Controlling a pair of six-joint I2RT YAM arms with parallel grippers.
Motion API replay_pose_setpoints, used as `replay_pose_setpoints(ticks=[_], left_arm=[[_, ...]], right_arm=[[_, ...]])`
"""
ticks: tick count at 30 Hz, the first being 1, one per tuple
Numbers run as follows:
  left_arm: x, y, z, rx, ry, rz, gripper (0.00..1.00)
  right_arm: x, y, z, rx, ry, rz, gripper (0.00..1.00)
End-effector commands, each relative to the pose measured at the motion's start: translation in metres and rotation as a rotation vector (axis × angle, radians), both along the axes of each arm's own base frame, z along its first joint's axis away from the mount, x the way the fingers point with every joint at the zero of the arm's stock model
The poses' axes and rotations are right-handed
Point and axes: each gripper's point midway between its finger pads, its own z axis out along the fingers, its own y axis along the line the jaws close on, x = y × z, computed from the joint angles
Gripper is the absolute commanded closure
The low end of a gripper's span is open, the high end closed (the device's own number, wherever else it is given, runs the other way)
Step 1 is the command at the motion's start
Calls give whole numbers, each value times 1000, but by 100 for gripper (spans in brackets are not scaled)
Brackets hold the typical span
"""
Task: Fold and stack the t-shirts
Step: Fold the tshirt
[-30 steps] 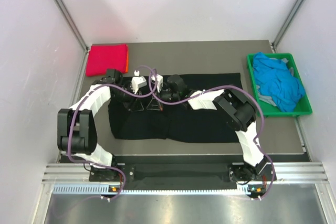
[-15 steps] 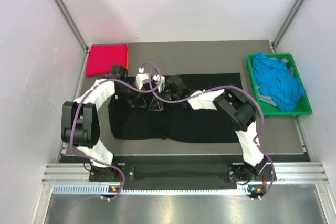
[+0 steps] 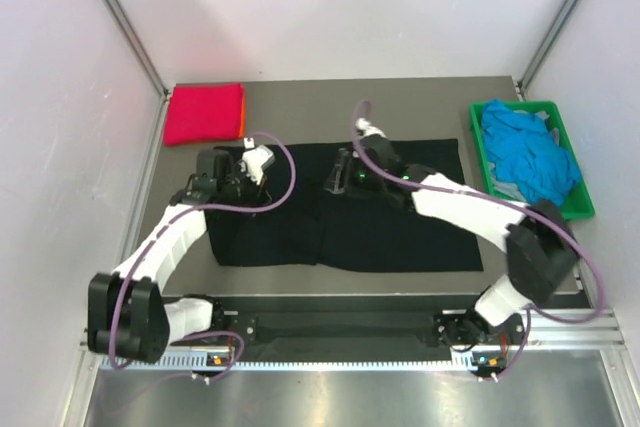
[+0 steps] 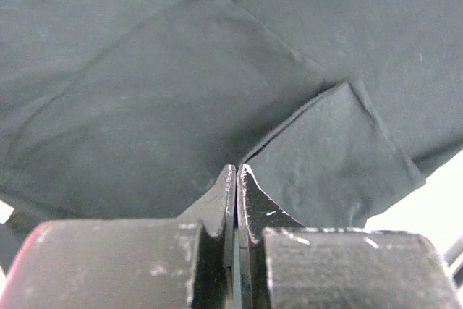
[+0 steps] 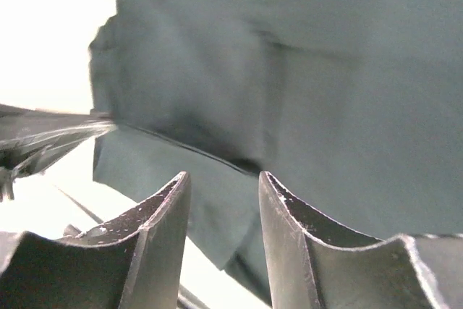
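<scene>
A large black t-shirt (image 3: pixel 400 232) lies spread across the middle of the table. My left gripper (image 3: pixel 243 169) sits low over its upper left part. In the left wrist view that gripper (image 4: pixel 237 168) is shut, and the edge of a folded flap of the black t-shirt (image 4: pixel 145 92) runs straight into its tips. My right gripper (image 3: pixel 338 175) hovers over the shirt's upper middle. In the right wrist view it (image 5: pixel 223 175) stands open, with the edge of the black cloth (image 5: pixel 347 70) below the gap. A folded magenta-red t-shirt (image 3: pixel 203 112) lies at the back left on an orange one (image 3: pixel 243 119).
A green crate (image 3: pixel 572 209) at the right edge holds crumpled bright blue t-shirts (image 3: pixel 525 152). Grey walls close in the table on the left, back and right. The arms' purple cables loop above the black shirt.
The two grippers met over the shirt's upper middle, then parted. The left one shut and rose a little. The right one opened and drew right as its arm straightened.
</scene>
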Motion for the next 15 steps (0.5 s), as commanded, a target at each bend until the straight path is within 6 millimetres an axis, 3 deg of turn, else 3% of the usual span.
replay_pose_setpoints(ticks=[1, 3, 4, 5, 6, 8, 9, 15], left_arm=[[21, 6, 38, -64, -173, 146, 100], [21, 8, 44, -82, -190, 180, 100], [19, 7, 48, -96, -198, 181, 100], [16, 4, 50, -110, -198, 168, 100], [14, 4, 54, -117, -206, 169, 100], [13, 3, 64, -129, -226, 182, 100], [16, 6, 73, -132, -270, 204, 100], [13, -3, 78, -204, -267, 201, 100]], right_arm=[[-11, -107, -33, -154, 225, -512, 57], [-34, -154, -32, -205, 279, -674, 57], [-45, -176, -42, -195, 334, -791, 57], [-56, -192, -34, -167, 338, -851, 57], [-69, -217, -38, -201, 366, -930, 57], [-91, -247, -43, -151, 396, -1069, 57], [-108, -272, -59, -175, 449, -1166, 57], [-139, -342, -70, -145, 475, -1421, 57]])
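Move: The right hand, open and empty, is to go to the black t-shirt's near right corner, about 36 cm to its right, 20 cm back and 9 cm below. The green bin stands some 48 cm to this hand's right and 6 cm ahead, 5 cm lower. The left hand already has a t-shirt edge in its fingertips; from it that corner is roughly 53 cm right and 18 cm back, and the folded red shirt 15 cm left and 20 cm ahead. The left fingers keep their pinch on the t-shirt edge and draw it up about 6 cm, nearly straight. Meanwhile the right hand, fingers staying part open, sweeps fast over the t-shirt towards its near right corner, some 30 cm right while also coming back and sinking, turning about 70 degrees clockwise and tipping to point steeply down. ##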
